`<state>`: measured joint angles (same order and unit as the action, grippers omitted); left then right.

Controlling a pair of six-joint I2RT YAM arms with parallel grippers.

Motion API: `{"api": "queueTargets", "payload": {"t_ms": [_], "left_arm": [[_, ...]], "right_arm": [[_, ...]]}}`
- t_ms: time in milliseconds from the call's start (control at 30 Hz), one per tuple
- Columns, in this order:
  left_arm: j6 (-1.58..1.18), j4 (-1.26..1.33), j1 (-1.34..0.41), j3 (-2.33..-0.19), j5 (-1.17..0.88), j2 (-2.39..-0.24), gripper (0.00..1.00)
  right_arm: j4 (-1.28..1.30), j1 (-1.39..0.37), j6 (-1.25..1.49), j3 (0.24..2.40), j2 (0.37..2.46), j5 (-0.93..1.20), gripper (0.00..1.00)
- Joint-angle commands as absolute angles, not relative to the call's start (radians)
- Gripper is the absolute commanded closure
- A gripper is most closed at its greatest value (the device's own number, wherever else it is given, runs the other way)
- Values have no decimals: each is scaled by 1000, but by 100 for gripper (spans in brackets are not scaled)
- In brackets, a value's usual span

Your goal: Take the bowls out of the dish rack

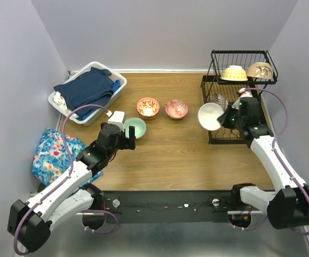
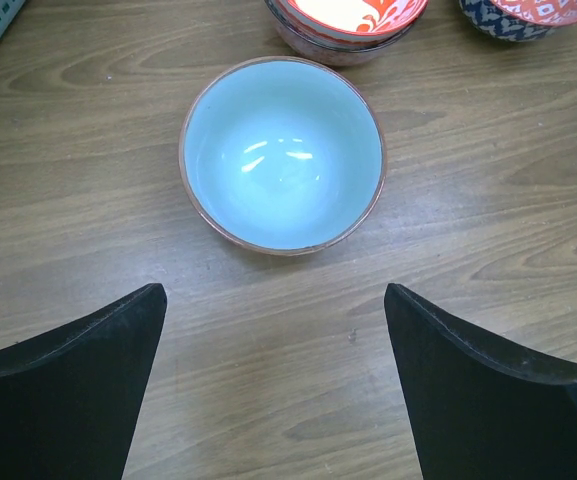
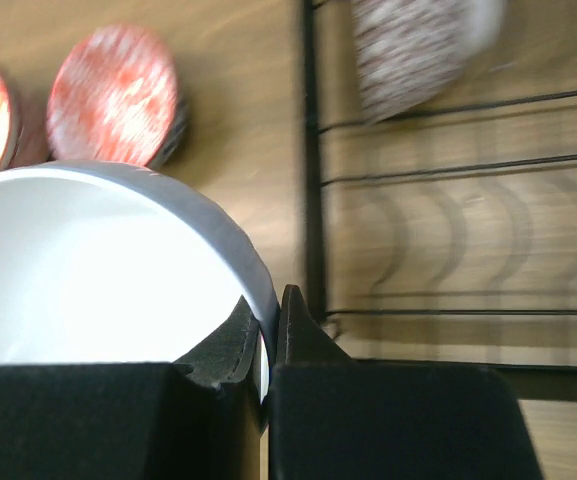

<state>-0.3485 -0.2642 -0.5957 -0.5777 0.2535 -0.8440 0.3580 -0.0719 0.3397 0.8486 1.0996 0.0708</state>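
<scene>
My right gripper (image 3: 270, 310) is shut on the rim of a plain white bowl (image 1: 210, 116), holding it tilted just left of the black wire dish rack (image 1: 216, 138). A dark patterned bowl (image 1: 218, 100) stands on the rack's lower tier. A cream-yellow bowl (image 1: 233, 73) and a beige one (image 1: 259, 70) rest on its top tier. On the table sit a mint green bowl (image 2: 282, 153) and two red-orange patterned bowls (image 1: 148, 107) (image 1: 176, 108). My left gripper (image 2: 274, 300) hangs open just short of the mint bowl, nothing between its fingers.
A white laundry basket (image 1: 119, 81) with dark blue clothes stands at the back left. A blue floral cloth (image 1: 51, 155) lies at the left edge beside my left arm. Walls close the table on three sides.
</scene>
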Motion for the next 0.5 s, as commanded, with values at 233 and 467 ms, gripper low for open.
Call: {"api": "queueTargets", "payload": {"t_ms": [233, 467], "left_arm": [[-298, -350, -592, -597, 374, -618, 1], [-347, -399, -592, -545, 439, -443, 1]], "right_arm": [[246, -420, 379, 882, 1383, 35, 98], [187, -534, 376, 972, 1587, 51, 98]]}}
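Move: The white bowl is already pinched by its rim, hanging off the left of the right fingers. The bare table spot it is taken to lies about 19 cm left of the right hand, 4 cm back and some 15 cm below. The red-patterned bowl stands about 20 cm left and 9 cm ahead, the green bowl 41 cm left and level. From the left hand that spot is about 24 cm right and 3 cm ahead. Leftward and down together the right arm swings the white bowl off the rack side towards bare table, about 13 cm left and 11 cm down, drawing slightly back; the wrist turns some 20 degrees counter-clockwise and tips down, fingers keeping their pinch. Upward and left, the empty open left hand clears away from the green bowl, tilting up. ##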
